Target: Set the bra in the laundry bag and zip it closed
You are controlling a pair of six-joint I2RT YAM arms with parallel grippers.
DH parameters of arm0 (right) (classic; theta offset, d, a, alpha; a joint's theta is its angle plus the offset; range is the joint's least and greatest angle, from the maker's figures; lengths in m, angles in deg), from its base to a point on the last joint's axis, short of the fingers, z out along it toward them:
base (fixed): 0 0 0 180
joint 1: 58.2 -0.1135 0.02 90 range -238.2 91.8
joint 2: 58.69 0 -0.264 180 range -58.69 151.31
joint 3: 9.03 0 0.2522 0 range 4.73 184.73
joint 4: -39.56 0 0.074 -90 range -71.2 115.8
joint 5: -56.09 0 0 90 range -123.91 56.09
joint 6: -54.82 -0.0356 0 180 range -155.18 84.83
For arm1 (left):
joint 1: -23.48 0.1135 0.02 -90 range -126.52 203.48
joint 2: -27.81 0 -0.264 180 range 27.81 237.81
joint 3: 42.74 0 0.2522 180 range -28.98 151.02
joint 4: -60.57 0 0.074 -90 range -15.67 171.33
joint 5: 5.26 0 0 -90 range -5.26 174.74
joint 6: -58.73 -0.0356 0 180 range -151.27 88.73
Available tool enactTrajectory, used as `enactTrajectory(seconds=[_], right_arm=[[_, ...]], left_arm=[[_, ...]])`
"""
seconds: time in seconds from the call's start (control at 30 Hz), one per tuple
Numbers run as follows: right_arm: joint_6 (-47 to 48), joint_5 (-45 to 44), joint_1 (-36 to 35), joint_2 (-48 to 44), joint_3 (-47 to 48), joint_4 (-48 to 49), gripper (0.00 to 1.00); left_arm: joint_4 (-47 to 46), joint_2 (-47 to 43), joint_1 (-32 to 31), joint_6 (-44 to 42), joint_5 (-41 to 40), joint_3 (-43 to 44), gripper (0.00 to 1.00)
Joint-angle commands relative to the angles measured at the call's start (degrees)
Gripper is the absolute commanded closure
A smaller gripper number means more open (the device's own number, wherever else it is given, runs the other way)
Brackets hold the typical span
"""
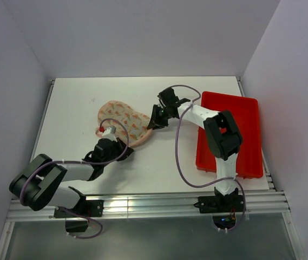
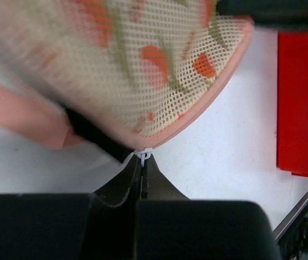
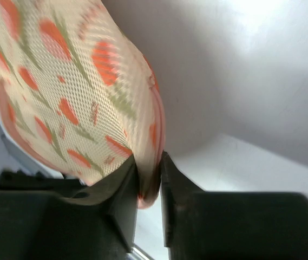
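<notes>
The laundry bag (image 1: 122, 120) lies folded shut on the white table, its beige mesh with orange print facing up. My left gripper (image 1: 124, 147) is at its near edge, shut on the white zipper pull (image 2: 143, 156) at the pink rim. My right gripper (image 1: 153, 123) is shut on the bag's right rim (image 3: 152, 162) and holds it slightly raised. The bra is almost wholly hidden; only a black strip (image 2: 91, 134) shows in the gap under the rim in the left wrist view.
A red plastic tray (image 1: 247, 116) stands at the right of the table, under my right arm, and shows in the left wrist view (image 2: 302, 103). White walls close in the table at the back and sides. An aluminium rail (image 1: 159, 203) runs along the near edge.
</notes>
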Motion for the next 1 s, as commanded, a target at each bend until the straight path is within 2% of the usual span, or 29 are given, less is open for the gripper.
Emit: enactTrajectory(seconds=[0.0, 0.1, 0.23, 0.47, 0.57, 0.67, 0.97], right_arm=[[3.96, -9.90, 2.54, 1.23, 6.78, -2.00, 0.67], [3.43, -10.08, 2.19, 2.02, 9.60, -3.40, 0.56], [1.32, -11.22, 1.84, -1.65, 7.24, -3.85, 0.54], [-6.05, -7.10, 0.87, -15.27, -11.54, 4.23, 0.52], [-9.39, -5.60, 0.52, -18.01, -17.27, 8.72, 0.50], [-12.20, -4.72, 0.17, -19.77, -20.44, 11.71, 0.46], [-21.26, -3.57, -2.37, -18.98, -26.60, 20.67, 0.43]], left_arm=[[5.86, -1.06, -1.92, 1.51, -1.93, -0.35, 1.00], [5.60, 1.73, -4.38, 1.95, -2.28, 2.28, 1.00], [3.41, 6.05, -6.05, 2.22, -1.23, 6.76, 1.00], [2.08, 11.68, -7.29, 0.47, 3.07, 13.36, 1.00], [2.25, 13.52, -7.64, 0.20, 4.13, 15.47, 1.00], [2.25, 15.11, -7.90, 0.02, 5.19, 16.79, 1.00], [2.60, 16.96, -8.43, -1.21, 8.09, 19.60, 1.00]])
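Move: The left hand still pinches the zip pull at the near edge of the laundry bag, whose middle lies about 13 cm ahead of it, 3 cm left and roughly 1 cm lower; the pink strap is some 8 cm ahead and 13 cm left. From the right hand, still around the bag's right edge, the zip pull is about 10 cm back, 9 cm left and 2 cm lower, and the red tray's middle is 32 cm right and 3 cm back. The right hand lets go of the bag's right edge, its fingers opening to a bit over half while it swings about 5 cm forward and slightly up, then shifts right and sweeps back some 11 cm towards the zip pull, stopping open just beyond the left fingertips. The left hand, shut on the pull throughout, first dips back and down about 2 cm, then carries the pull some 9 cm right towards the open right fingers, coming forward again and turning slightly clockwise. ##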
